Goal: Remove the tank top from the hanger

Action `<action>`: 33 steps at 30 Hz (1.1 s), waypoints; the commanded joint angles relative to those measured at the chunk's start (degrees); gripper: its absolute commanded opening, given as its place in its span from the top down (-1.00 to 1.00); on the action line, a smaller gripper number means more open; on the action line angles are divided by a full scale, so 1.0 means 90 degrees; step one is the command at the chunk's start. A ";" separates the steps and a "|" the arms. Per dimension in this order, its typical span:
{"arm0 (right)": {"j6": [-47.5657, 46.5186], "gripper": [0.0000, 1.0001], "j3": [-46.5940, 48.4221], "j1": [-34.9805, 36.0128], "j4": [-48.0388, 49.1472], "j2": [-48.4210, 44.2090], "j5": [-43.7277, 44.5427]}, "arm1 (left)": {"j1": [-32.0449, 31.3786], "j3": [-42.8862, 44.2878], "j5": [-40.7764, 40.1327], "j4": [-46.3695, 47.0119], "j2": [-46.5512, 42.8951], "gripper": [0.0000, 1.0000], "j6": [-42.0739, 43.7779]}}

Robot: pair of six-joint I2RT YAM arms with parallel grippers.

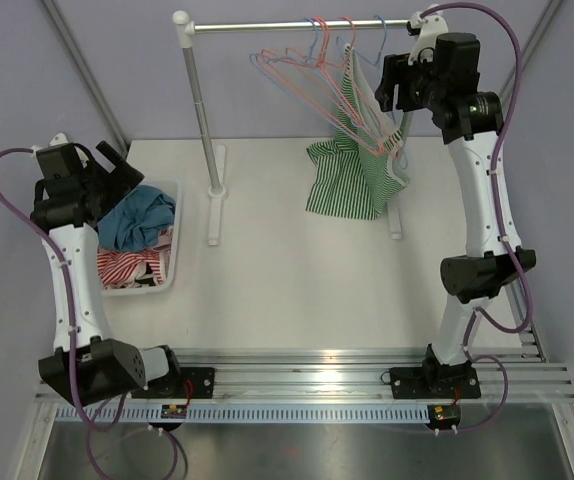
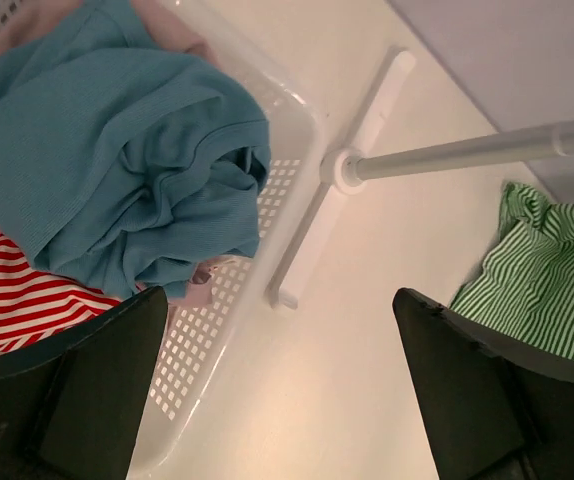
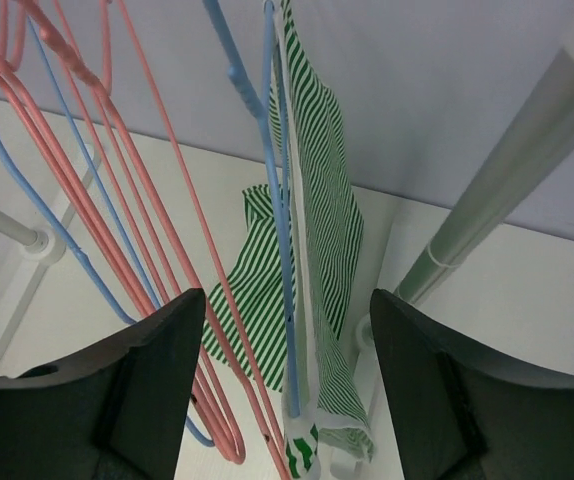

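A green-and-white striped tank top (image 1: pixel 352 175) hangs from a blue hanger (image 3: pixel 279 230) at the right end of the rail, its hem bunched on the table. My right gripper (image 1: pixel 392 85) is up by the rail, open. In its wrist view, the right gripper (image 3: pixel 287 300) has the blue hanger and the tank top (image 3: pixel 322 230) between its spread fingers, neither finger touching them. At the far left, my left gripper (image 1: pixel 117 165) stands open and holds nothing. The left wrist view puts the left gripper (image 2: pixel 279 300) over the basket's rim and bare table.
A white basket (image 1: pixel 172 240) at the left holds a blue garment (image 1: pixel 132 220) and a red-striped one (image 1: pixel 127 265). Several empty pink and blue hangers (image 1: pixel 307 65) crowd the rail (image 1: pixel 267 25) left of the tank top. The rack's left post (image 1: pixel 199 100) and foot (image 1: pixel 215 200) stand just right of the basket.
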 commanded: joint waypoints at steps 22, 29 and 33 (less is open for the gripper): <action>-0.0038 0.82 0.0852 -0.0002 0.0199 0.0258 -0.0515 | -0.3091 0.0238 -0.1399 -0.0572 -0.1317 -0.98 0.1258; 0.0138 1.00 0.1029 -0.0012 0.0179 -0.0151 -0.0330 | -0.3883 0.0608 -0.1760 -0.0709 -0.1268 -0.98 0.1327; 0.0197 1.00 0.0503 -0.0002 0.0335 -0.0552 -0.0349 | -0.4293 0.0960 -0.1936 -0.0729 -0.1229 -0.98 0.1307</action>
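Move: The blue hanger carrying the green-striped tank top has its near wire about 3 cm ahead of the right hand, 1 cm left and 5 cm below; from the left hand it is some 15 cm ahead, 52 cm right and 10 cm up. From the right hand, the tank top's middle is about 9 cm ahead, 5 cm left and 15 cm down, the red hangers 5 cm ahead, 12 cm left at its height, and the right post 10 cm ahead, 7 cm right and 17 cm lower. Down and a little forward by about 5 cm, the right hand sinks onto the blue hanger's near wire, closes its half-shut fingers to pinch it, then raises it some 8 cm while drawing back towards the base. Meanwhile the empty left hand, wide open, swings about 16 cm right, away from the basket towards the tank top, rising and easing back as the wrist turns clockwise. ##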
